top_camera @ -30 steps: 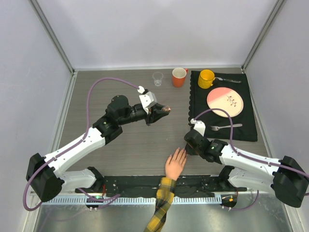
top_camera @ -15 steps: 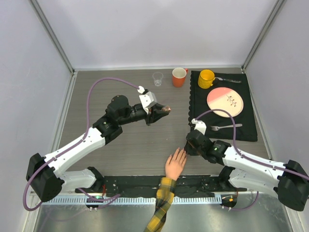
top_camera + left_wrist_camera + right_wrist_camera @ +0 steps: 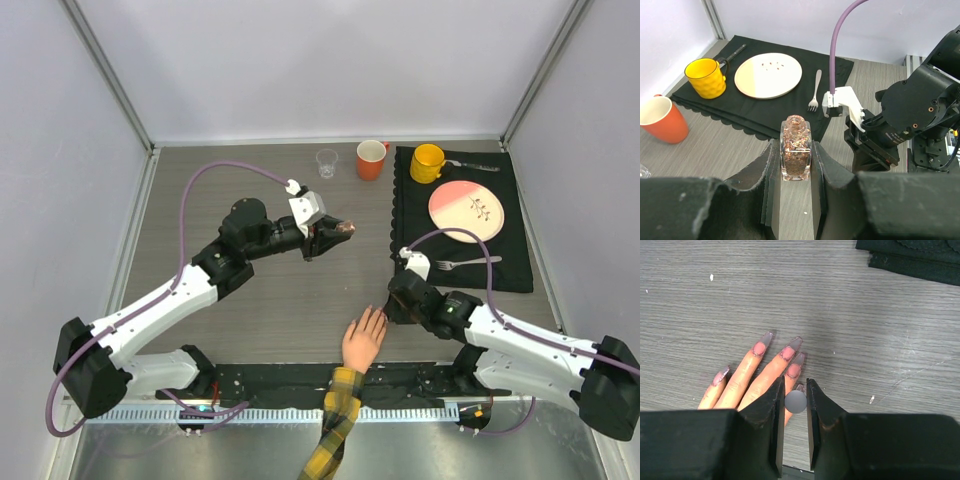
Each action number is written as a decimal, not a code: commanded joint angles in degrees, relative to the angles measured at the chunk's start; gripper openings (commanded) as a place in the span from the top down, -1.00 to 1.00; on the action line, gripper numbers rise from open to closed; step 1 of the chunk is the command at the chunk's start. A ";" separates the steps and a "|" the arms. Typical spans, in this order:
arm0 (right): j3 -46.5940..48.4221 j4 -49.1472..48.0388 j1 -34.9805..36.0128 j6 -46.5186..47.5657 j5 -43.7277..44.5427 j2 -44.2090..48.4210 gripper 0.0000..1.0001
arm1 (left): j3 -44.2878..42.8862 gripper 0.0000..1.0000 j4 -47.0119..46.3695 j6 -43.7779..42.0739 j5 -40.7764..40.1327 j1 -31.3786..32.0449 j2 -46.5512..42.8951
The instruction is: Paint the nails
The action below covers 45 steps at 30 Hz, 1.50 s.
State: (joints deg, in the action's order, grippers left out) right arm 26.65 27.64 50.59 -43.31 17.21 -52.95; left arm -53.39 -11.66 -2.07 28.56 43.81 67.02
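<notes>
The peach fake hand (image 3: pixel 365 340) with a plaid sleeve (image 3: pixel 335 425) lies palm down at the near edge. Its long nails (image 3: pixel 788 353) show pinkish, smudged polish. My right gripper (image 3: pixel 392 310) hovers over the fingertips, shut on a round grey brush cap (image 3: pixel 795 402) seen end-on just above the little finger's nail (image 3: pixel 800 388). The brush itself is hidden under the cap. My left gripper (image 3: pixel 340 229) is raised over the table's middle, shut on a small clear bottle (image 3: pixel 796 150) of coppery glitter polish with its neck uncapped.
A black placemat (image 3: pixel 510 270) at the right carries a pink-and-cream plate (image 3: pixel 465 210), a fork (image 3: pixel 468 263), a yellow mug (image 3: pixel 427 162) and another utensil (image 3: pixel 470 166). An orange mug (image 3: pixel 371 159) and a clear glass (image 3: pixel 327 162) stand at the back.
My right gripper has crept slightly nearer and rightward over the fingertips, still holding the cap. The left arm and bottle have not moved.
</notes>
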 commanded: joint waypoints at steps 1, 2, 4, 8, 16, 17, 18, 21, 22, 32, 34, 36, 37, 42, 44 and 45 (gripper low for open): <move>0.15 0.58 -0.14 -1.25 0.19 1.27 0.98 | -0.49 1.00 -1.52 -1.01 0.45 0.31 -2.16; 0.07 0.66 -0.05 -1.16 0.28 0.83 0.98 | -0.49 1.00 -1.52 -1.10 0.27 0.40 -2.34; 0.33 0.31 -0.14 -1.16 0.37 0.30 0.98 | -0.58 1.00 -1.35 -1.27 0.27 0.48 -2.42; 0.59 -0.48 -0.14 -0.81 0.28 -1.10 0.98 | -0.58 1.00 -1.08 -1.54 0.01 0.57 -2.60; 1.12 -0.22 -0.14 -0.81 1.24 -1.63 0.98 | -0.49 1.00 -0.64 -1.98 -0.17 0.75 -2.87; 1.21 0.04 -0.14 -0.81 1.33 -1.28 0.98 | -0.58 1.00 -0.56 -1.98 -0.17 0.75 -2.78; 1.47 0.40 -0.14 -0.90 1.51 -0.85 0.98 | -0.49 1.00 -0.47 -2.06 0.09 0.75 -2.86; 3.05 3.19 -0.14 -0.81 3.00 1.00 0.98 | -0.58 1.00 -0.38 -2.06 0.45 0.92 -3.04; 3.75 4.34 -0.14 -0.72 3.61 1.96 0.98 | -0.49 1.00 -0.47 -1.98 0.62 1.01 -3.13; 13.85 12.78 -0.05 0.50 9.06 8.37 0.98 | -0.93 1.00 0.14 -0.40 2.39 2.94 -3.13; 15.87 12.52 -0.14 2.69 8.71 9.09 0.98 | -2.67 1.00 2.42 -0.40 2.38 4.35 -3.22; 20.35 15.23 -0.14 4.63 9.76 8.83 0.98 | -3.56 1.00 6.11 0.74 5.19 4.62 -3.83; 21.85 16.04 -0.14 7.07 10.47 8.65 0.98 | -3.39 1.00 6.65 1.10 5.72 4.70 -5.31; 30.20 18.50 -0.14 13.86 10.04 9.53 0.98 | 3.37 1.00 4.19 1.36 4.67 4.79 -11.21; 33.44 18.94 -0.14 16.49 7.67 8.83 0.98 | 5.30 1.00 4.28 1.19 4.67 4.79 -12.18; 34.33 19.03 -0.14 17.02 6.88 8.48 0.98 | 6.01 1.00 4.19 1.10 4.84 4.88 -12.27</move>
State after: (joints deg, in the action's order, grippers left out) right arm 55.24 44.82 50.59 -33.06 25.47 -44.23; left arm -49.91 -5.30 -1.50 32.25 48.38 56.64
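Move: The bottle in the left fingers lies about 6 cm ahead, 12 cm left and 26 cm above the right hand. The little-finger nail is roughly 2 cm ahead, 1 cm left and 4 cm below that hand; the black cloth's near-left corner is some 12 cm ahead and 2 cm right, 5 cm below. From the left hand, the brush cap lies about 6 cm back, 12 cm right and 26 cm down. Right hand dips slightly, then lifts the brush some 19 cm towards the bottle; left draws back 7 cm. ##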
